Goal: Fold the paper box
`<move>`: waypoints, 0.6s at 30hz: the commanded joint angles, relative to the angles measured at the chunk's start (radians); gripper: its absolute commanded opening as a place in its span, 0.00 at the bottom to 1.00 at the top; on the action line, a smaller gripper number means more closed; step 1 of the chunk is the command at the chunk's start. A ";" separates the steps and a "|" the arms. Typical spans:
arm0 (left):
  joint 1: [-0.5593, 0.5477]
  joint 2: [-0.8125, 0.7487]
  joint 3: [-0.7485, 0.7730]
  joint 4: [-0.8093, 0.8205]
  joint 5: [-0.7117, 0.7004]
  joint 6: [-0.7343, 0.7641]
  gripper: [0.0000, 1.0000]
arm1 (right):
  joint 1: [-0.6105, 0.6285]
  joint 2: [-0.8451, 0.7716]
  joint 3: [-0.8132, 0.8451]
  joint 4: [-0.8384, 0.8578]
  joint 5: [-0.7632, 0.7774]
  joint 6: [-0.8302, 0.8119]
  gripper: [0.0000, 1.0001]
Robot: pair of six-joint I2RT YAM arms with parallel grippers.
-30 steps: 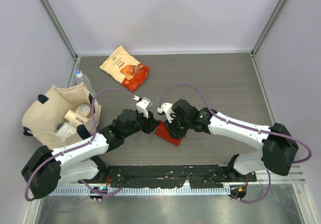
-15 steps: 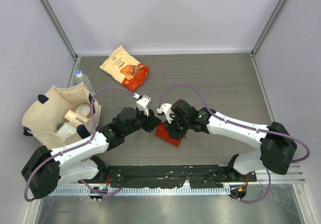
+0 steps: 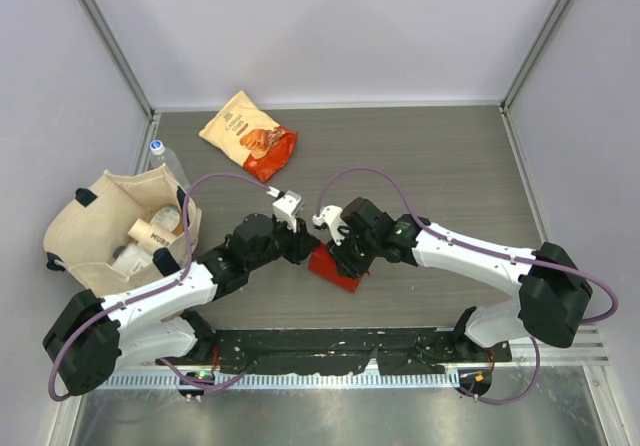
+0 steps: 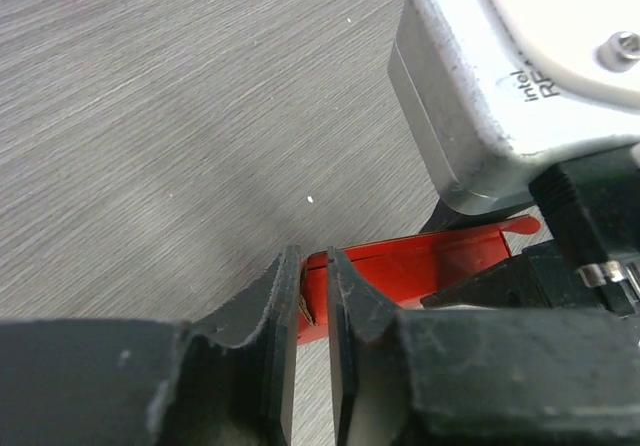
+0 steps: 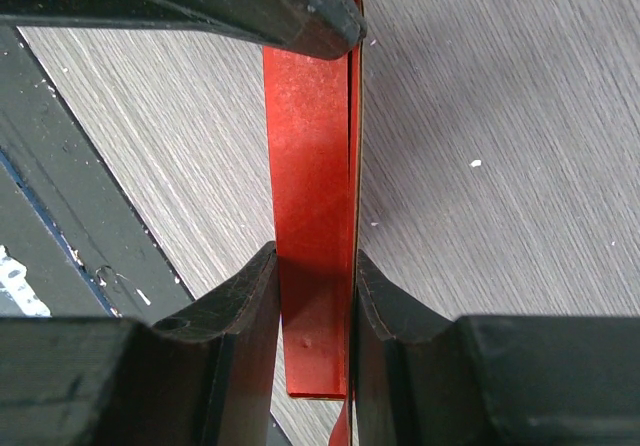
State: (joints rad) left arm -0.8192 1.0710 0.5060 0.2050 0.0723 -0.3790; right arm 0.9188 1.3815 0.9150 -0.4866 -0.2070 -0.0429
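Observation:
The red paper box (image 3: pixel 328 268) lies between both arms at the table's near middle. In the left wrist view the box (image 4: pixel 420 261) runs off to the right, and my left gripper (image 4: pixel 312 266) is shut narrowly on its end flap. My left gripper (image 3: pixel 305 250) comes at the box from the left. In the right wrist view a long red side of the box (image 5: pixel 310 146) stands on edge, and my right gripper (image 5: pixel 315 258) is shut on it, both pads touching. From the right, my right gripper (image 3: pixel 344 258) covers part of the box.
An orange-and-cream snack bag (image 3: pixel 250 134) lies at the back left. A cream tote bag (image 3: pixel 95 206) holding several items sits at the left, with a clear bottle (image 3: pixel 165 161) beside it. The right wrist's camera housing (image 4: pixel 520 76) hangs close above the box.
The left jaws have closed a little further on the box's end flap. Both arms and the box have barely moved.

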 commanded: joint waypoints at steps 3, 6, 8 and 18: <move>-0.005 0.009 0.032 0.034 0.011 0.019 0.13 | -0.001 -0.013 0.015 0.046 -0.022 0.006 0.23; -0.006 0.014 0.029 0.025 -0.014 0.011 0.09 | -0.003 -0.016 0.016 0.059 -0.022 0.021 0.22; -0.011 0.010 0.023 0.025 -0.043 0.005 0.08 | -0.003 -0.013 0.016 0.074 -0.011 0.032 0.21; -0.095 -0.005 -0.041 0.062 -0.241 -0.012 0.00 | -0.001 0.056 0.054 0.100 0.135 0.041 0.21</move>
State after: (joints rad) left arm -0.8825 1.0790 0.4973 0.2089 -0.0849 -0.3855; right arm 0.9199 1.4216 0.9222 -0.4599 -0.1558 -0.0166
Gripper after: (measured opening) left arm 0.012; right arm 0.351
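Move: The near corner of the paper box's end edge is already between the left fingertips, about 1 cm to their right and 1 cm lower. From the left hand, the box's middle is some 4 cm back, 6 cm to the right and 4 cm lower. The right fingers hold the box there; from the right hand, that corner is about 4 cm ahead, 6 cm to the left and 3 cm higher. Nearly in place, the left fingers close from slightly open to shut over the end edge of the paper box, seeming to pinch the corner, as the hand eases down under 1 cm and turns about 5 degrees counter-clockwise. The right gripper keeps its hold on the box's body, then late on shifts it about 1 cm forward and slightly down. ##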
